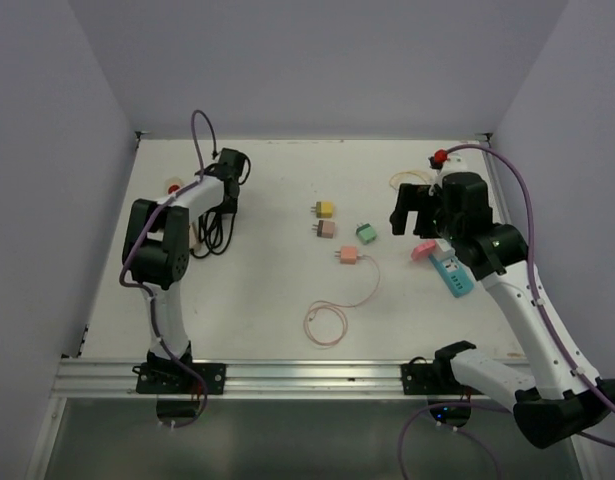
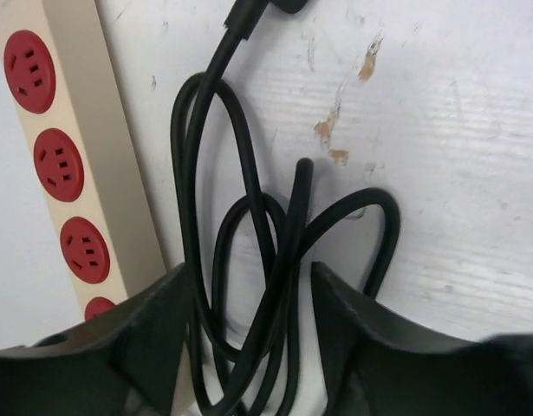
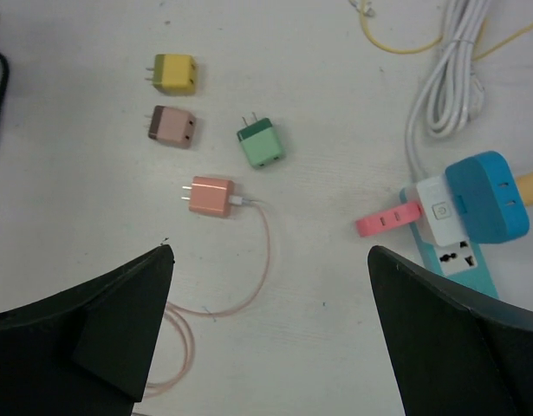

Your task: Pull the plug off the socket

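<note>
A beige power strip (image 2: 101,165) with red sockets (image 2: 58,165) lies at the left of the left wrist view; the sockets that show are empty. A black cable (image 2: 205,173) lies coiled beside it, and its thick end (image 2: 249,13) is cut off by the top edge. My left gripper (image 2: 249,273) hangs over the coil, open, with several strands between its fingers. On the right, a teal power strip (image 3: 465,260) carries a white adapter (image 3: 439,212) and a blue plug (image 3: 483,186). My right gripper (image 3: 270,251) stands wide open above bare table, left of that strip.
Yellow (image 3: 175,74), brown-pink (image 3: 172,126) and green (image 3: 262,143) chargers lie in the middle. An orange charger (image 3: 211,196) trails a thin looped cord. A pink plug (image 3: 387,221) sticks out of the white adapter's side. A white cable bundle (image 3: 448,78) lies behind it.
</note>
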You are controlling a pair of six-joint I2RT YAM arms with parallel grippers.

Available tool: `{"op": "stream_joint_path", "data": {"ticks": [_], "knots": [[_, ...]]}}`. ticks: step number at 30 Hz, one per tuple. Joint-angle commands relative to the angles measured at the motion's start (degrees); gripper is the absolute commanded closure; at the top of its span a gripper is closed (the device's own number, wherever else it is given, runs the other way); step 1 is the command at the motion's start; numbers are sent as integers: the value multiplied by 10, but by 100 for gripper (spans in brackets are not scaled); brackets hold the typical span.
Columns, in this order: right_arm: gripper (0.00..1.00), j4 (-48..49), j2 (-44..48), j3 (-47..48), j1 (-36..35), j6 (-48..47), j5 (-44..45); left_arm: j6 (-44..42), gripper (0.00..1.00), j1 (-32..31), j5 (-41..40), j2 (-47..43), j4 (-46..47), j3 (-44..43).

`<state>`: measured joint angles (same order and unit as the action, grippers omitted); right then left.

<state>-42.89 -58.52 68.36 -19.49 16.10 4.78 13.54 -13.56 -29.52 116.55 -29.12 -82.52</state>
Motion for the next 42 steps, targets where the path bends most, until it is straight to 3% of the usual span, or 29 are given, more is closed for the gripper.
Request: {"op": "stream_joint_path", "data": {"ticks": [1, 2, 3, 6, 9, 15, 17, 23, 32, 37, 42], "knots": [[1, -30, -14, -8, 6, 22, 98, 0, 38, -2, 47, -54, -15, -27], [1, -32, -16, -10, 8, 26, 107, 3, 32, -1, 71, -68, -17, -22], [1, -38, -18, -13, 9, 34, 116, 8, 21, -1, 82, -98, -18, -16], [1, -53, -21, -22, 27, 53, 162, 21, 6, -1, 121, -168, -17, 17], [1, -62, -19, -44, 72, 77, 183, 32, 0, -1, 163, -225, -14, 56], [1, -15, -5, -143, 242, 146, 43, 33, 1, -1, 242, -407, 77, 191], [1, 17, 8, -181, 266, 195, 3, 30, 1, -2, 249, -446, 135, 260], [1, 130, 21, -287, 313, 263, 17, 26, 2, -2, 242, -539, 192, 357], [1, 199, -4, -323, 346, 249, 154, 16, 3, -2, 184, -550, 190, 359], [1, 254, -22, -355, 350, 265, 111, 11, 4, -6, 181, -554, 190, 360], [1, 313, -52, -384, 350, 242, 14, 10, 4, -10, 179, -556, 191, 360]]}}
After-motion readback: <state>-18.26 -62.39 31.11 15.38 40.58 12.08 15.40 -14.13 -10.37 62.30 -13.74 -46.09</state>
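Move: The right hand hangs high above the table. From it, the teal power strip lies about 15 cm right, 4 cm back and 25 cm lower; the white adapter on it is some 13 cm right and 2 cm ahead, the blue plug 14 cm right and 5 ahead, the pink plug 7 cm right and level. The left hand straddles the black cable, its coil's middle about 4 cm back; the beige strip is some 9 cm left and 2 back, the black plug 11 cm ahead. Swing the right gripper, still wide open, about 18 cm right and 21 cm down to just over the teal strip's socket-and-USB end, turning it some 55 degrees clockwise and pointing it more steeply down. Meanwhile open the left fingers fully, lift them off the black cable about 15 cm, draw back some 11 cm and tilt the fingers up to point ahead. ##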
